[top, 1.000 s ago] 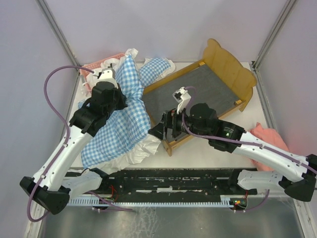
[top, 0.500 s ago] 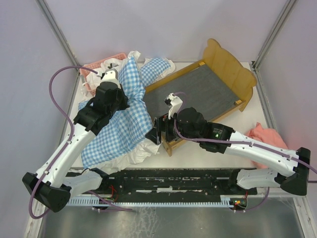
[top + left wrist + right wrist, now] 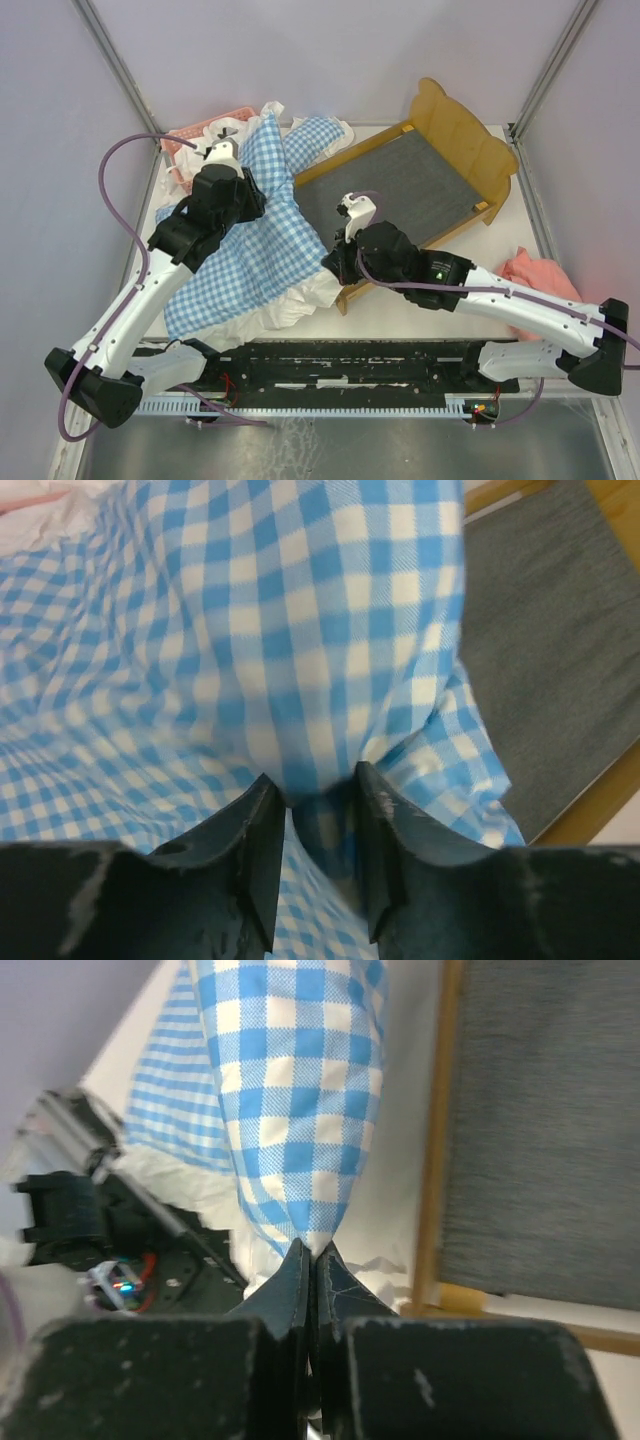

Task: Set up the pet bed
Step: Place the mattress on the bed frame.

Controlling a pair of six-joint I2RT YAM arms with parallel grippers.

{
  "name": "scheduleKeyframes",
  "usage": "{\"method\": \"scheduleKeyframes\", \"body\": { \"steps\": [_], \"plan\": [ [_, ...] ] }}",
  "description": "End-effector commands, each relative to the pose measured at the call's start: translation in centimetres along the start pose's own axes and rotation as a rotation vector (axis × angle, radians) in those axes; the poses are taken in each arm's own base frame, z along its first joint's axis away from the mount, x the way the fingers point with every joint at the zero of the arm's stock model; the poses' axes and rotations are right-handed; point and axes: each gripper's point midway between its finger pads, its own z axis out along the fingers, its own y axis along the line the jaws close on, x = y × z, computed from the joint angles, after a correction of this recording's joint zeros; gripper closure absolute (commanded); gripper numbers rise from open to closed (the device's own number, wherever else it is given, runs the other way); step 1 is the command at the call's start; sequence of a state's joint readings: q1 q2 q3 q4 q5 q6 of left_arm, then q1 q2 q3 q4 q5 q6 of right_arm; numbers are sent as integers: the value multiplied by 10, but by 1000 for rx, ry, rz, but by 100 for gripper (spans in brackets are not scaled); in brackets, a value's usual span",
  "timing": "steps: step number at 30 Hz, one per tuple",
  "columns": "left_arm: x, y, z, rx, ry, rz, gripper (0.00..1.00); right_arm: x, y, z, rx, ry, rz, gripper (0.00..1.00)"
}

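The pet bed (image 3: pixel 455 130), light wood with a wavy headboard and a dark grey base (image 3: pixel 400 185), stands at the back right. Blue-white gingham bedding (image 3: pixel 255 250) lies left of it, over the bed's near-left corner. My left gripper (image 3: pixel 252 200) is raised high at the bedding's upper part. In the left wrist view its jaws (image 3: pixel 312 785) stand parted, with a fold of gingham (image 3: pixel 300 630) still between the tips. My right gripper (image 3: pixel 332 266) is shut on a pinched point of the gingham (image 3: pixel 300 1090) beside the bed's wooden rail (image 3: pixel 432 1160).
A pink plastic basket (image 3: pixel 200 135) sits at the back left, behind the bedding. A pink cloth (image 3: pixel 530 275) lies at the right, partly under my right arm. White ruffled trim (image 3: pixel 290 300) spreads toward the black rail at the front edge (image 3: pixel 350 365).
My right gripper moved down at the bedding's edge and closed on it. My left gripper's jaws have come apart on the fold that they pinched.
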State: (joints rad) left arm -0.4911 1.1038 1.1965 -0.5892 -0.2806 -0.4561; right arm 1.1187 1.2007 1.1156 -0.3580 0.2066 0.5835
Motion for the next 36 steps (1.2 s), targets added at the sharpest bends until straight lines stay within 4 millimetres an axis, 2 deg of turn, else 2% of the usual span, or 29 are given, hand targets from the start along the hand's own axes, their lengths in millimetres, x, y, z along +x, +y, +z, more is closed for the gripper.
{"method": "scheduleKeyframes", "body": {
  "steps": [1,3,5,9,13,20,23,30,36],
  "plan": [
    [-50,-23,-19,85,-130,-44,49,-39,-45,-30,244,-89,-119,98],
    [-53,-24,-24,95,-124,-20,38,-51,-64,-43,317,-92,-130,98],
    [-51,-21,-25,83,-110,13,31,-60,-83,-52,367,-104,-125,98],
    [-36,-3,-18,-1,-75,60,25,-72,-135,-67,492,-95,-97,98],
    [-11,7,-7,-34,-5,94,24,-87,-170,-86,591,-96,-103,98],
    [48,22,10,-50,86,27,24,-107,-204,-121,748,-143,-114,98],
    [62,34,13,-69,106,-17,24,-109,-222,-130,822,-147,-101,98],
    [73,69,28,-67,159,-84,24,-91,-257,-138,942,-96,-69,98],
    [59,47,49,69,173,-30,22,-82,-266,-135,929,-93,-38,98]
  ]
}}
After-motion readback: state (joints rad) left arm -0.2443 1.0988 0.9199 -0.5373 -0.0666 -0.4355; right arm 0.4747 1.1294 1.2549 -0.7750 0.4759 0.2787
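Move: The right hand already holds the mattress's near right corner; the bed frame's middle lies about 20 cm ahead and 18 cm to its right, some 20 below. The headboard stands roughly 40 ahead and 37 right, the pillow 38 ahead and 6 left. From the left hand, whose fingers are at the mattress's upper part, the frame's middle is about 7 cm ahead, 36 right and 22 below. Right hand drags the pinched mattress corner 26 cm right, 12 forward over the bed frame; left opens, then sinks. ##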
